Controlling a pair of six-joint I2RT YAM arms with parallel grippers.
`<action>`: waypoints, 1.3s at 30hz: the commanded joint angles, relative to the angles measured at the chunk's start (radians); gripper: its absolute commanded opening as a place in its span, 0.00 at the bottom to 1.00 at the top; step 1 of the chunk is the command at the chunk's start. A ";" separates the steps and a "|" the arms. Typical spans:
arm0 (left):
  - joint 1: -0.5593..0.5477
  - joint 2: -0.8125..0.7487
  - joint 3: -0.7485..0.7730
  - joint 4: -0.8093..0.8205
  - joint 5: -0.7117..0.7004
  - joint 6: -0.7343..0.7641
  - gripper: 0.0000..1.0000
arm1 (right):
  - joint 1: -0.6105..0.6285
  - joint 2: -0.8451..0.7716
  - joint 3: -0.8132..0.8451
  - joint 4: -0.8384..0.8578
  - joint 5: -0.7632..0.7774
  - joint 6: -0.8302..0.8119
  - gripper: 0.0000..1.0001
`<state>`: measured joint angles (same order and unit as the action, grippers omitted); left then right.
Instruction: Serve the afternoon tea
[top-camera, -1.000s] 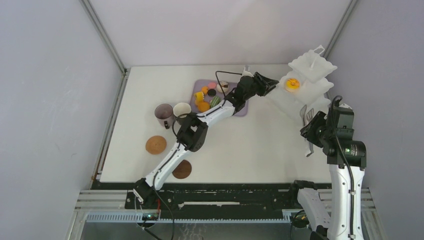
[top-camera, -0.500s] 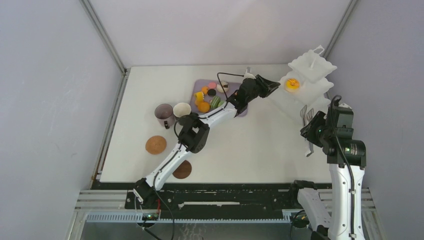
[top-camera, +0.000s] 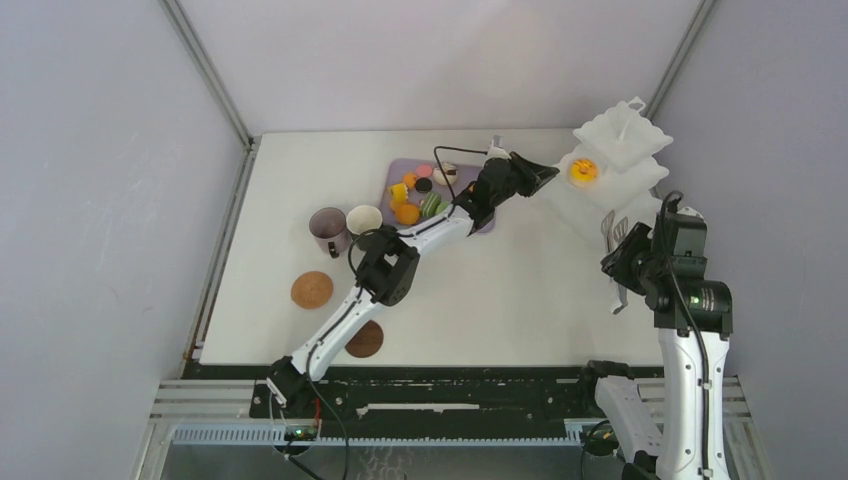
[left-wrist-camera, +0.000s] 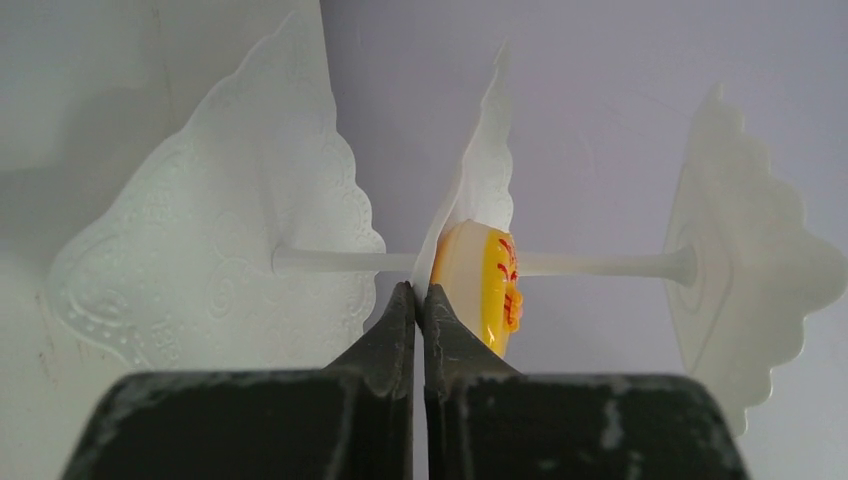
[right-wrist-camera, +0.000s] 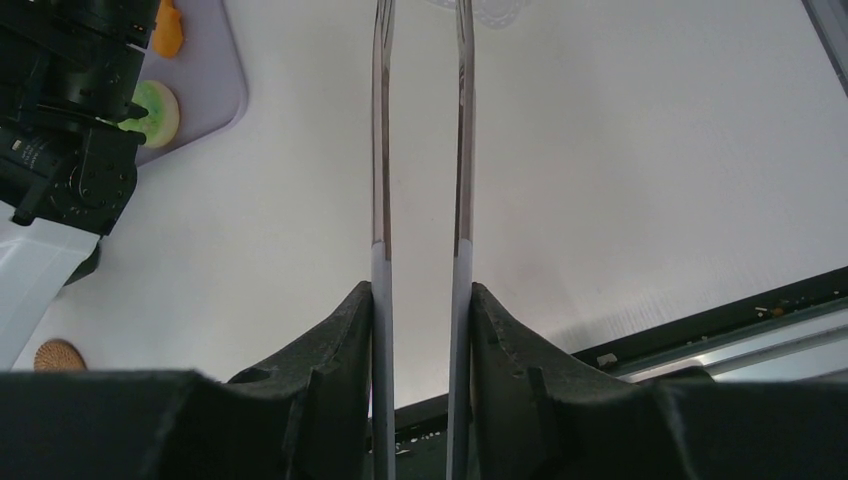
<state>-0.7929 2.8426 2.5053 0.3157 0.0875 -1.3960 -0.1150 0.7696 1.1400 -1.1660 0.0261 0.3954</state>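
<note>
My left gripper (top-camera: 545, 178) (left-wrist-camera: 420, 290) is shut on the thin rim of the middle tier of the white three-tier stand (top-camera: 625, 132) (left-wrist-camera: 230, 240). A yellow doughnut (top-camera: 583, 170) (left-wrist-camera: 487, 285) lies on that tier, right beside the fingers. The stand leans a little. A mauve mug (top-camera: 327, 228) and a dark mug with a white inside (top-camera: 364, 218) stand at the left, with two brown coasters (top-camera: 312, 289) (top-camera: 364, 339) nearer. My right gripper (top-camera: 620, 268) (right-wrist-camera: 420, 290) holds the long white tongs (top-camera: 612, 232) (right-wrist-camera: 380, 150), which are empty.
A lilac tray (top-camera: 393, 172) (right-wrist-camera: 215, 90) at the back centre holds several small doughnuts and macarons, among them a green one (top-camera: 430, 203) (right-wrist-camera: 157, 110) and an orange one (top-camera: 407, 212). The left arm (top-camera: 385, 270) stretches across the table over the tray's near edge. Grey walls stand close behind the stand.
The left jaws have closed onto the rim of the stand's middle tier. The stand's top now tips slightly to the left. The right arm and tongs have not moved.
</note>
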 joint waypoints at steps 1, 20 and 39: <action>0.003 -0.152 -0.096 0.117 0.054 -0.009 0.00 | 0.004 -0.028 0.047 0.024 0.011 -0.002 0.42; 0.022 -0.408 -0.469 0.198 0.084 -0.003 0.00 | -0.001 -0.055 0.072 -0.002 -0.018 0.010 0.41; 0.056 -0.557 -0.719 0.270 0.066 0.024 0.00 | 0.014 -0.053 0.072 0.012 -0.040 0.012 0.41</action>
<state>-0.7448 2.4012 1.7958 0.4553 0.1520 -1.3808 -0.1085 0.7254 1.1702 -1.2026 -0.0055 0.3996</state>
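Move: The left hand has the left corner of the cake stand's middle tier in its shut fingers: the yellow doughnut sits on that tier about 7 cm to its right and 1 cm higher, level fore and aft, and the tier's centre about 14 cm to its right, level with it. The purple tray it heads towards is centred some 29 cm left, 4 cm ahead and 13 cm below. From the right hand the purple tray lies about 32 cm ahead, 41 cm left and 20 cm below. Keeping its pinch on the middle tier's rim, the left hand drags the cake stand about 7 cm to the left and 4 cm back towards the purple tray, first diagonally left and back, then almost purely left, its height hardly changing and the wrist tilting only about 5 degrees. The right hand, still holding the tongs in front of the stand, draws back and rises about a centimetre each way early on, then all but waits there. ##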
